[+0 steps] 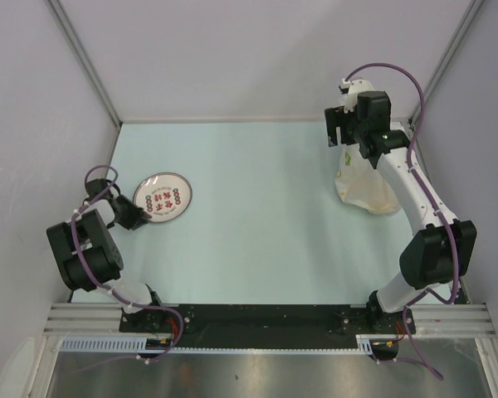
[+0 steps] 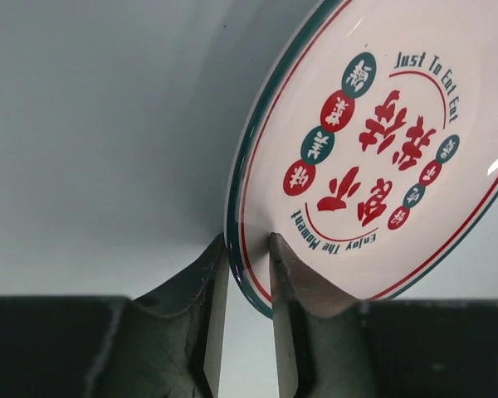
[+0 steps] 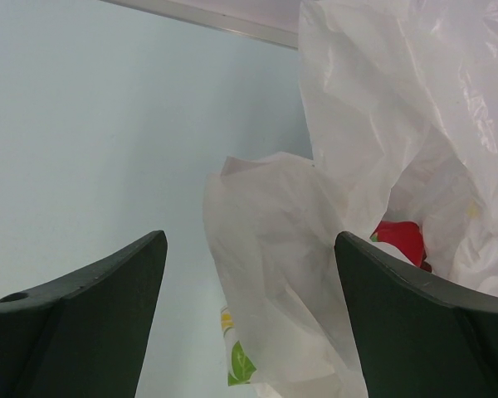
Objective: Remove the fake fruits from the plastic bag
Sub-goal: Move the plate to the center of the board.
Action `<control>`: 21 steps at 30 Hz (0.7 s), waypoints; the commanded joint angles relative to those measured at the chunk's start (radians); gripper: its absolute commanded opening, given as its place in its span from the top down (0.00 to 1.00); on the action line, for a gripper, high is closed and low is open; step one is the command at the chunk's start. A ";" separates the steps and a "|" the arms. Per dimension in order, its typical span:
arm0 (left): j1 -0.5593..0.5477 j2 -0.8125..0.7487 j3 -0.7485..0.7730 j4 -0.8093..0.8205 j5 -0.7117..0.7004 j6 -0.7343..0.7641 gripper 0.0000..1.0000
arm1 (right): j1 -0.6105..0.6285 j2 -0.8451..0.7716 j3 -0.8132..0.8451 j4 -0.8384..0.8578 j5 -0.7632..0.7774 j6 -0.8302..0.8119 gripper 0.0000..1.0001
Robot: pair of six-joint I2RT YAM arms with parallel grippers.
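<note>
The plastic bag (image 1: 363,189) lies crumpled at the far right of the table, partly under my right arm. In the right wrist view a fold of the bag (image 3: 274,265) rises between the wide-apart fingers of my right gripper (image 3: 249,236), which is open and holds nothing. A red fruit (image 3: 402,239) shows inside the bag's mouth; the other fake fruits are hidden. My right gripper (image 1: 339,126) hangs over the bag's far end. My left gripper (image 1: 135,214) is at the left, its jaws closing on the rim of the white plate (image 2: 382,124).
The round white plate (image 1: 168,197) with red and green marks rests at the left of the pale blue table. White walls close in the back and both sides. A yellow and green print (image 3: 236,356) shows on the bag's lower part.
</note>
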 commanded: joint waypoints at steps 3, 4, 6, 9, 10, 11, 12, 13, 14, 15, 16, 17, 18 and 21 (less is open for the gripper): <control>0.000 -0.004 -0.075 0.058 0.076 -0.027 0.82 | -0.003 -0.058 0.000 0.017 0.024 -0.016 0.12; -0.003 -0.004 -0.084 0.061 0.084 -0.024 0.93 | -0.004 -0.059 0.000 0.015 0.026 -0.016 0.12; -0.012 -0.004 -0.100 0.069 0.091 -0.013 1.00 | -0.008 -0.056 0.000 0.011 0.024 -0.017 0.12; -0.050 -0.002 -0.107 0.065 0.131 0.025 1.00 | -0.011 -0.058 -0.003 0.009 0.024 -0.022 0.12; -0.067 -0.004 -0.109 0.057 0.139 0.042 1.00 | -0.014 -0.059 -0.003 0.008 0.024 -0.022 0.12; -0.110 -0.004 -0.110 0.049 0.148 0.054 1.00 | -0.017 -0.059 -0.003 0.006 0.026 -0.024 0.12; -0.136 -0.002 -0.106 0.031 0.180 0.068 1.00 | -0.021 -0.061 -0.004 0.006 0.024 -0.024 0.12; -0.165 0.002 -0.104 0.025 0.196 0.098 1.00 | -0.024 -0.059 -0.006 0.005 0.024 -0.024 0.12; -0.225 -0.004 -0.106 0.018 0.203 0.106 1.00 | -0.030 -0.059 -0.010 0.006 0.023 -0.022 0.12; -0.256 -0.010 -0.106 0.006 0.185 0.112 1.00 | -0.035 -0.062 -0.012 0.005 0.021 -0.022 0.12; -0.317 -0.022 -0.106 -0.001 0.170 0.120 1.00 | -0.037 -0.064 -0.013 0.003 0.020 -0.017 0.12; -0.346 -0.024 -0.101 -0.014 0.156 0.126 1.00 | -0.044 -0.064 -0.015 0.002 0.018 -0.016 0.12; -0.375 -0.025 -0.097 -0.017 0.156 0.138 1.00 | -0.047 -0.064 -0.015 -0.001 0.015 -0.016 0.12; -0.476 -0.001 -0.057 -0.061 0.182 0.215 1.00 | -0.055 -0.065 -0.015 -0.008 0.007 -0.013 0.12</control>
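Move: The left gripper is already down at the plate's near-left rim with its fingers parted around the edge. The plate's middle lies about 8 cm ahead and 5 cm to the right, at almost the same height. The board's centre, clear and empty, is some 35 cm to the right and 6 cm ahead. From the idle right hand, the plate is about 51 cm to the left, 7 cm back and 26 cm below. The left fingers finish closing on the rim, pinching it between one finger outside and one over the plate's face, while the hand inches forward and right. Keeping that pinch at the same low height, the hand then speeds off to the right towards the board's centre, about 15 cm in all, easing slightly back at the end as the wrist swings some 30 degrees clockwise. ##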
